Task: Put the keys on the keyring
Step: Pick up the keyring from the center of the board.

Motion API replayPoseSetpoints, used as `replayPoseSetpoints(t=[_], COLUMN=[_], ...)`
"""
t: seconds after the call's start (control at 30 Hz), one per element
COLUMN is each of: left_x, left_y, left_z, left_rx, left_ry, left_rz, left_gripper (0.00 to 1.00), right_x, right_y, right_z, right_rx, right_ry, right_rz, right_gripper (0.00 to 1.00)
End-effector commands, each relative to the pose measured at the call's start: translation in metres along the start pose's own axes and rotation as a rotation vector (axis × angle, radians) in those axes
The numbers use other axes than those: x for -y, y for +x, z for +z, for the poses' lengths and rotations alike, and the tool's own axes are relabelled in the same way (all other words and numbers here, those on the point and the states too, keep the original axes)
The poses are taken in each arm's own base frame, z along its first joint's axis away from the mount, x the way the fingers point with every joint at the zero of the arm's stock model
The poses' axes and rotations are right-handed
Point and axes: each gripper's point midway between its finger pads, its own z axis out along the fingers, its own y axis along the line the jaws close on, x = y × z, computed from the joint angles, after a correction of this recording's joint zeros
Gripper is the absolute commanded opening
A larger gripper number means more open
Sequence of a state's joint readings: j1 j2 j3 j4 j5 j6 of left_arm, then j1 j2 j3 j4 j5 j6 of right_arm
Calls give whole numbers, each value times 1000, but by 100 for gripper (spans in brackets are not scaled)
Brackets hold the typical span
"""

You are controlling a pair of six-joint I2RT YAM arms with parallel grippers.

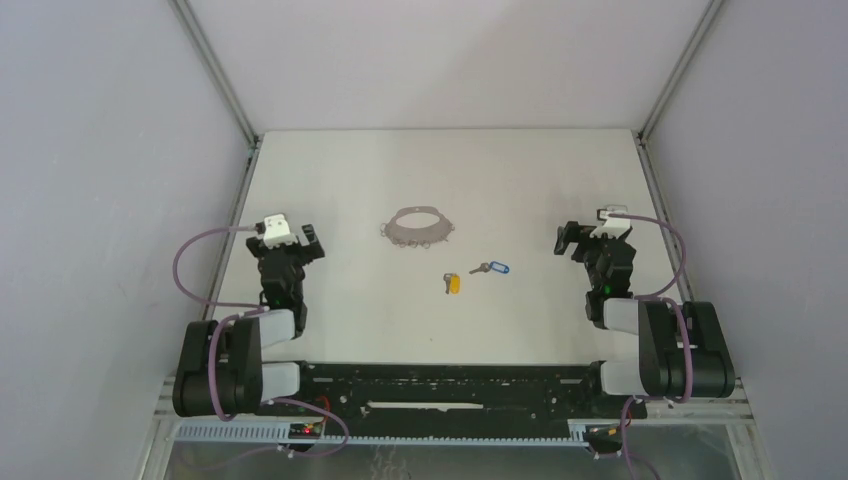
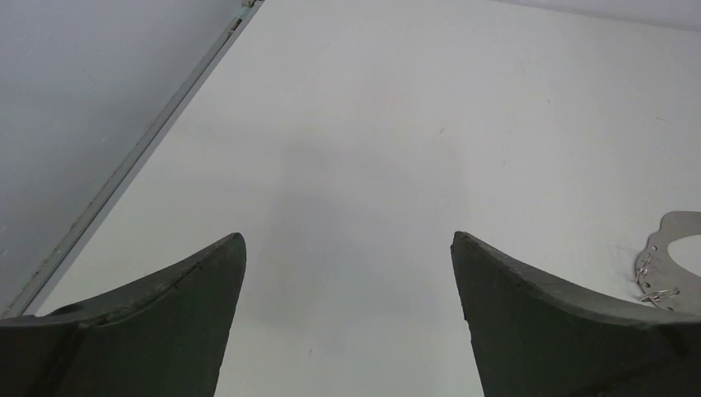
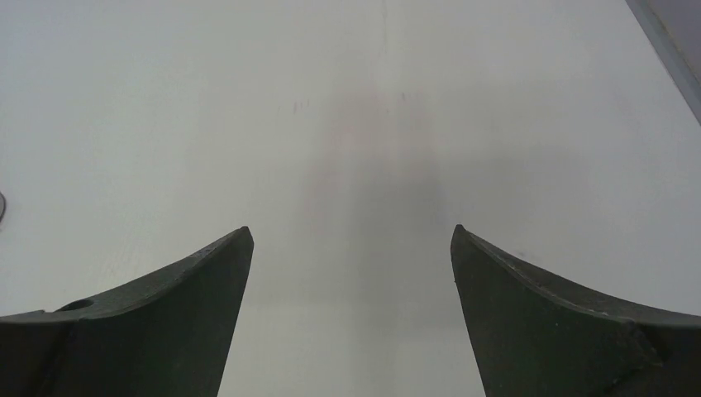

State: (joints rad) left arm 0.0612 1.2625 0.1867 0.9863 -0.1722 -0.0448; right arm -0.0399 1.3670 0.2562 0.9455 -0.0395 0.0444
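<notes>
The keyring (image 1: 417, 228), a thin grey hoop with small metal loops along its near edge, lies flat at the table's middle; part of it shows at the right edge of the left wrist view (image 2: 671, 260). Nearer the arms lie two keys: one with a yellow tag (image 1: 452, 283) and one with a blue tag (image 1: 491, 268). My left gripper (image 1: 308, 244) hovers open well to the left of the keyring, nothing between its fingers (image 2: 198, 298). My right gripper (image 1: 568, 240) stands open to the right of the blue key, empty too. Neither key shows in the wrist views.
The white table (image 1: 340, 180) is fenced by grey walls with metal rails at the left (image 1: 238, 200) and right (image 1: 655, 200). A black rail (image 1: 450, 385) with cabling runs along the near edge between the arm bases.
</notes>
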Motion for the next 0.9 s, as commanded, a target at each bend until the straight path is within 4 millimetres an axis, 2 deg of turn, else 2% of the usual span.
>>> replayPoseSetpoints(t=[0.0,0.2,0.3,0.4,0.5,0.57,0.67,0.73,0.77,0.8,0.87], left_x=[1,8,13,17,22,24,32,35,37,38,43], left_y=[-17,-22,-32,-49,-54,-66,-83,-93,-92,-91,-91], left_z=[2,1,1,8,5,-2,-13,-20,-25,-28,-33], left_rx=[64,84,65,11,-54,-79,-130,-166,-200,-223,-258], left_ry=[8,54,86,103,141,158,217,246,263,275,317], left_rz=[4,19,31,64,116,129,154,169,180,185,201], left_gripper=[100,100,100,100,100,100,100,100,100,100,100], right_x=[2,4,19,19,6,-13,-46,-55,-66,-80,-111], right_y=[-5,-8,-14,-28,-50,-75,-102,-111,-114,-120,-115], right_z=[0,1,-1,-2,-7,-14,-27,-36,-39,-42,-44], right_rx=[21,30,35,20,24,52,77,48,31,35,-8], right_ry=[9,35,146,173,197,122,-67,-161,-232,-318,-445], right_rz=[14,14,44,32,16,88,361,549,590,576,499], right_gripper=[100,100,100,100,100,100,100,100,100,100,100])
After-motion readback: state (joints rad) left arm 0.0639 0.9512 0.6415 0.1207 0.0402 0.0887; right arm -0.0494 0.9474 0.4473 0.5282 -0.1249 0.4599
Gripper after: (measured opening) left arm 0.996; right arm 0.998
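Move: The keyring lies about 28 cm to the left hand's right, 10 cm farther out and 12 cm below it. From the right hand it is some 38 cm to the left, 9 cm ahead and 11 cm below. The yellow-tagged key is about 36 cm right of the left hand and 4 cm back; the blue-tagged key is about 21 cm left of the right hand and 2 cm back, both down on the table. Upward go both empty, wide-open hands: the left climbs about 11 cm, drifting right and turning clockwise as it dips its fingers slightly. The right first slips a little right, then rises some 14 cm while easing left on the keyring's side, rolling its left side up about 25 degrees with fingers tipping upward. Neither touches anything. ##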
